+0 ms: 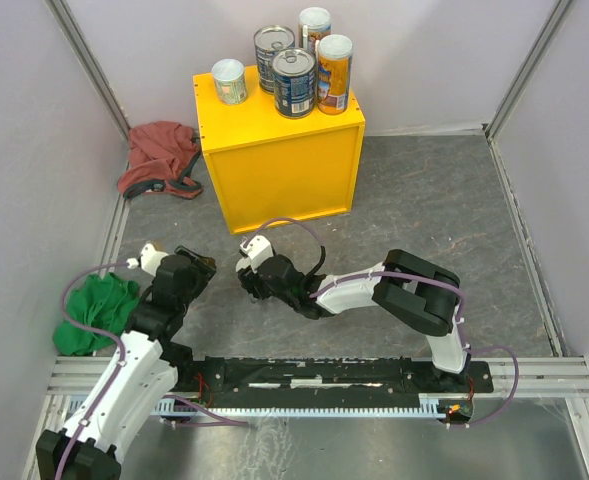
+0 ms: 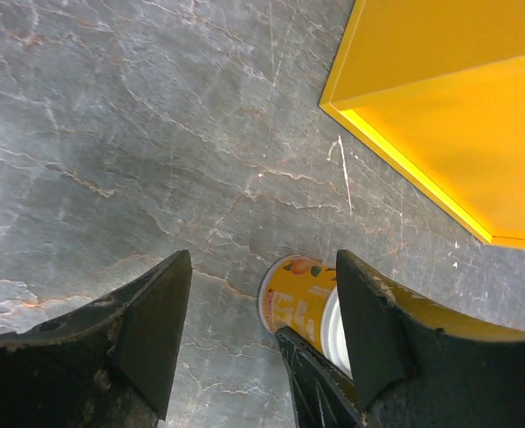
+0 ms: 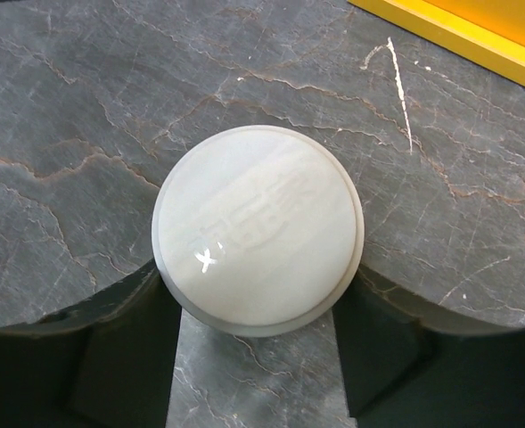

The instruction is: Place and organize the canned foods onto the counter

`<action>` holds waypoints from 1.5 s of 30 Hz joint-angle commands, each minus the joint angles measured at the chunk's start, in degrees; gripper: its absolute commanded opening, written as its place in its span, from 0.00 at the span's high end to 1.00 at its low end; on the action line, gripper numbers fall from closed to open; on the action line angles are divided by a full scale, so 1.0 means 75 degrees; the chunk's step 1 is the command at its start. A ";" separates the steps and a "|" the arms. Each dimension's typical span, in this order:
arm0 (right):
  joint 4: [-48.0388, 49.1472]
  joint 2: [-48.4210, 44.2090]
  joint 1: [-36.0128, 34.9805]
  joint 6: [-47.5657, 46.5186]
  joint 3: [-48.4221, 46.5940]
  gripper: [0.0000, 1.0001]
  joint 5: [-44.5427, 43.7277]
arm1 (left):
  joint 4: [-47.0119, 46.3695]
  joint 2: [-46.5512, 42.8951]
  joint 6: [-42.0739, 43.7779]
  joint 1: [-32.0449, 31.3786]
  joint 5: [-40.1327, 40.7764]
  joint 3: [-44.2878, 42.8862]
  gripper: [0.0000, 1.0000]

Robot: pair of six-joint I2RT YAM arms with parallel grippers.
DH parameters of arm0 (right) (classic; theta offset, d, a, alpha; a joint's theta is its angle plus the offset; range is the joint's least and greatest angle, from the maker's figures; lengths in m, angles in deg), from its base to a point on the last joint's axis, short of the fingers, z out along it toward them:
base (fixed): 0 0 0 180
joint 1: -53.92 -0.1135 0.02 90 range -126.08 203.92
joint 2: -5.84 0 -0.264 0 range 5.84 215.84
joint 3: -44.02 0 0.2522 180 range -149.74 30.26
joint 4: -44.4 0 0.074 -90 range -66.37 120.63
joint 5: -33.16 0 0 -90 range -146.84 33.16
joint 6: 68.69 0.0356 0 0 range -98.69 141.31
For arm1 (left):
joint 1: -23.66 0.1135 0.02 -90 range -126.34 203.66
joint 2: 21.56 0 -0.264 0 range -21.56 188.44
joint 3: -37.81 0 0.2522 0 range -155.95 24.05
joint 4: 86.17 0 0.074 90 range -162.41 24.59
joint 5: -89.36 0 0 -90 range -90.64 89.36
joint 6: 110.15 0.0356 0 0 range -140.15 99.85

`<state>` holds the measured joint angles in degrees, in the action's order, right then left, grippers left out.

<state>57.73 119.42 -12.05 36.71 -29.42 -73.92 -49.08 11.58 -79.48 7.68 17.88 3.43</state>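
Note:
Five canned foods stand on the counter (image 1: 284,170), the yellow box: a short white-lidded can (image 1: 229,81), two silver-topped tins (image 1: 273,57) (image 1: 294,83) and two tall orange cans (image 1: 314,28) (image 1: 334,73). On the grey floor in front of the box stands another short can with a white lid (image 3: 258,230) and an orange label (image 2: 302,301). My right gripper (image 3: 259,283) reaches down over it, a finger pressed on each side; in the top view that gripper (image 1: 254,274) hides most of the can. My left gripper (image 2: 264,285) hovers open and empty just left of it (image 1: 189,266).
A red cloth (image 1: 159,158) lies by the left wall beside the box. A green cloth (image 1: 96,310) lies near the left arm. Grey walls close in both sides, and a metal rail (image 1: 324,375) runs along the near edge.

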 commanded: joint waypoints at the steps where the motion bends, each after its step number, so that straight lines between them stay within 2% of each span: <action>1: 0.0479 -0.0099 0.0035 -0.0067 -0.0177 0.46 0.0096 | 0.0376 -0.0288 -0.0262 -0.0013 0.0812 -0.0339 0.28; 11: 0.0409 -0.0625 0.0042 -0.0211 0.0148 0.66 0.0188 | 0.1034 -0.0510 -0.0589 -0.0013 0.1727 -0.0551 0.29; 22: 0.0038 -0.1429 0.0043 -0.0494 0.0352 0.73 0.0320 | 0.1203 -0.0462 -0.1049 -0.0013 0.1849 -0.0481 0.29; 33: -0.0571 -0.2418 0.0018 -0.0579 0.0422 0.76 0.0335 | 0.1045 -0.0480 -0.0615 -0.0017 0.1825 -0.0666 0.29; 45: -0.2222 -0.3442 -0.0243 -0.1014 -0.0317 0.81 0.0139 | 0.0619 0.0169 -0.0358 -0.0013 0.1310 -0.0628 0.30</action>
<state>42.38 98.41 -12.99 31.25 -26.21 -72.19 -40.44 11.96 -84.29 7.68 27.61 0.37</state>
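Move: The orange can with the white lid is already between the right fingers, standing on the table. The yellow box's top, where the other cans stand, has its middle about 18 cm ahead of that hand, 8 cm to the right and 20 cm up. On it the small pale can stands some 17 cm ahead and 1 cm right, the front blue can 16 cm ahead and 11 cm right, both about 25 cm up. From the left hand the box top lies roughly 18 cm ahead, 17 cm right and 15 cm up. Keeping its pinch on the orange can, the right hand pauses, then slides slightly right and back before lifting the can off the table, rising about 9 cm in all while drifting 4 cm right and a little back from the box. The empty left hand, fingers open, shifts some 4 cm left, away from the can, and turns about 10 degrees counter-clockwise. ##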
